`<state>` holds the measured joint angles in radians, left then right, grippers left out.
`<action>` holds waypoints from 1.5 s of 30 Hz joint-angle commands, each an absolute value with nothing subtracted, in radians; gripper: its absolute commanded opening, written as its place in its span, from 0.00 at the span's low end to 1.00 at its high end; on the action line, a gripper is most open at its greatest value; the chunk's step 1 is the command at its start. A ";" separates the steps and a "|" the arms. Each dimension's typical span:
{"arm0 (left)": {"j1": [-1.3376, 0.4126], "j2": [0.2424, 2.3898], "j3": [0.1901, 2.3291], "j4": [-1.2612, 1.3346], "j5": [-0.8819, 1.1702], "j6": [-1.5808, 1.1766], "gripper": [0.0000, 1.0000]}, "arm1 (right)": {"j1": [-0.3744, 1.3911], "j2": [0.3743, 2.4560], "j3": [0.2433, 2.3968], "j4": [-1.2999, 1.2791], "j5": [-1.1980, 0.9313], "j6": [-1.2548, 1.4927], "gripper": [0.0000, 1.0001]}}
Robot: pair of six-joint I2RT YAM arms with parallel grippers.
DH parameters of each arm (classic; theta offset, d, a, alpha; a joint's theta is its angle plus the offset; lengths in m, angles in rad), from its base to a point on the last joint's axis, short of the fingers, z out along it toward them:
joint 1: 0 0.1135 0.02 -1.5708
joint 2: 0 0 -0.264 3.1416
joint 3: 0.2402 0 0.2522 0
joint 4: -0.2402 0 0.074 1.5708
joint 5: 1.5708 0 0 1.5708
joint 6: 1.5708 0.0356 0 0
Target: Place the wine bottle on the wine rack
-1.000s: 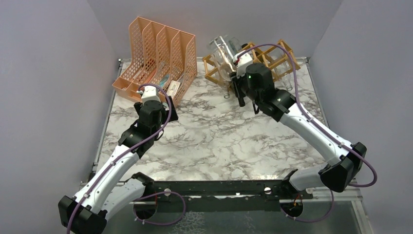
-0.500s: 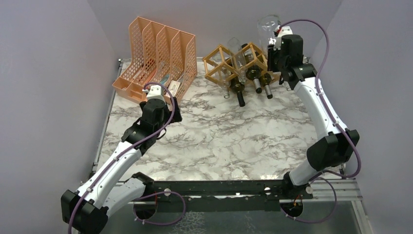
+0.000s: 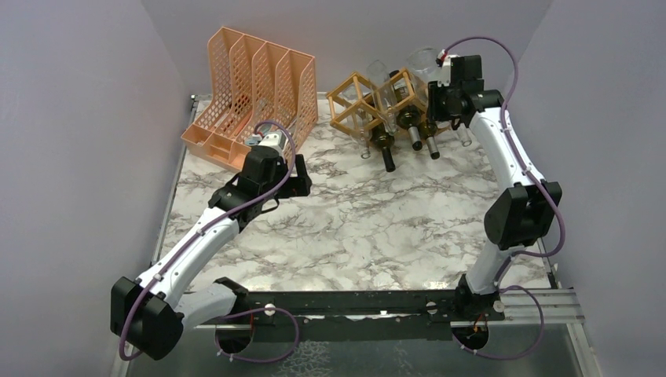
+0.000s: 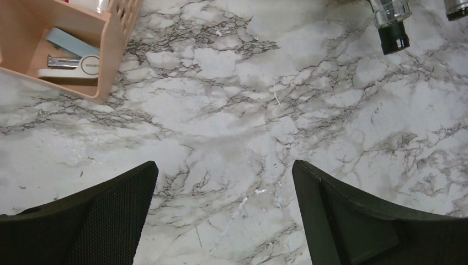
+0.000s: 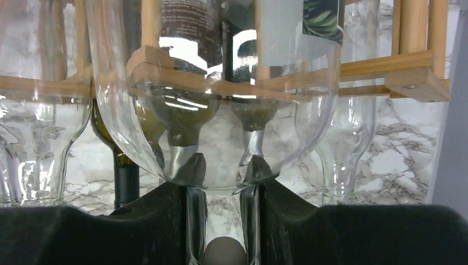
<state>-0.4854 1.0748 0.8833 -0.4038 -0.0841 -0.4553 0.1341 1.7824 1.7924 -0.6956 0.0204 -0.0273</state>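
Observation:
My right gripper [image 3: 441, 93] is shut on the neck of a clear glass wine bottle [image 3: 422, 61], held at the right rear end of the tan wooden wine rack [image 3: 352, 100]. In the right wrist view the gripper [image 5: 222, 221] clamps the neck. The bottle's body [image 5: 221, 121] rises in front of the rack's slats [image 5: 397, 69]; I cannot tell whether it touches them. My left gripper [image 3: 302, 177] is open and empty over the marble table [image 3: 353, 228], well left of the rack. It shows wide open in the left wrist view [image 4: 223, 212].
Three bottles with dark necks [image 3: 386, 154] lie in the rack, necks pointing at me; two necks show in the left wrist view. A peach-orange mesh file organizer [image 3: 255, 78] stands at the back left, with a stapler [image 4: 72, 67] in its front tray. Grey walls close both sides.
My right arm swung from the rack's front to its right rear, lifted the clear bottle high, then lowered it toward the rack. My left gripper moved to the right.

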 commanded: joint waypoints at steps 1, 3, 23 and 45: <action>-0.479 1.079 0.913 -0.430 -0.006 -0.430 0.99 | 0.121 1.768 1.907 -0.552 -0.026 -0.037 0.01; -0.477 1.075 0.912 -0.430 -0.005 -0.401 0.99 | 0.114 1.783 1.922 -0.567 -0.026 -0.036 0.01; -0.477 1.061 0.908 -0.404 -0.006 -0.339 0.99 | 0.103 1.870 1.986 -0.705 -0.025 -0.059 0.50; -0.478 0.970 0.934 -0.371 -0.081 -0.289 0.99 | 0.103 1.566 1.761 -0.585 0.002 0.080 0.80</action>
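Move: My right hand holds a clear wine bottle by the neck; its slot, the top right-hand valley of the rack, is about 11 cm ahead and 4 cm below. Below that slot, an upper green bottle lies some 6 cm to the left, a lower clear bottle 6 cm to the right, and a low green bottle about 10 cm directly beneath. From my left hand the slot is roughly 28 cm ahead and 35 cm to the right, at about my height. With my right hand I ease the clear bottle down about 2 cm and slightly forward and right into the rack's valley, tipping my fingers a few degrees further down. Then I open them, let go of the neck and lift up off it by about 7 cm, drawing back slightly at the end as the wrist tilts back up. ##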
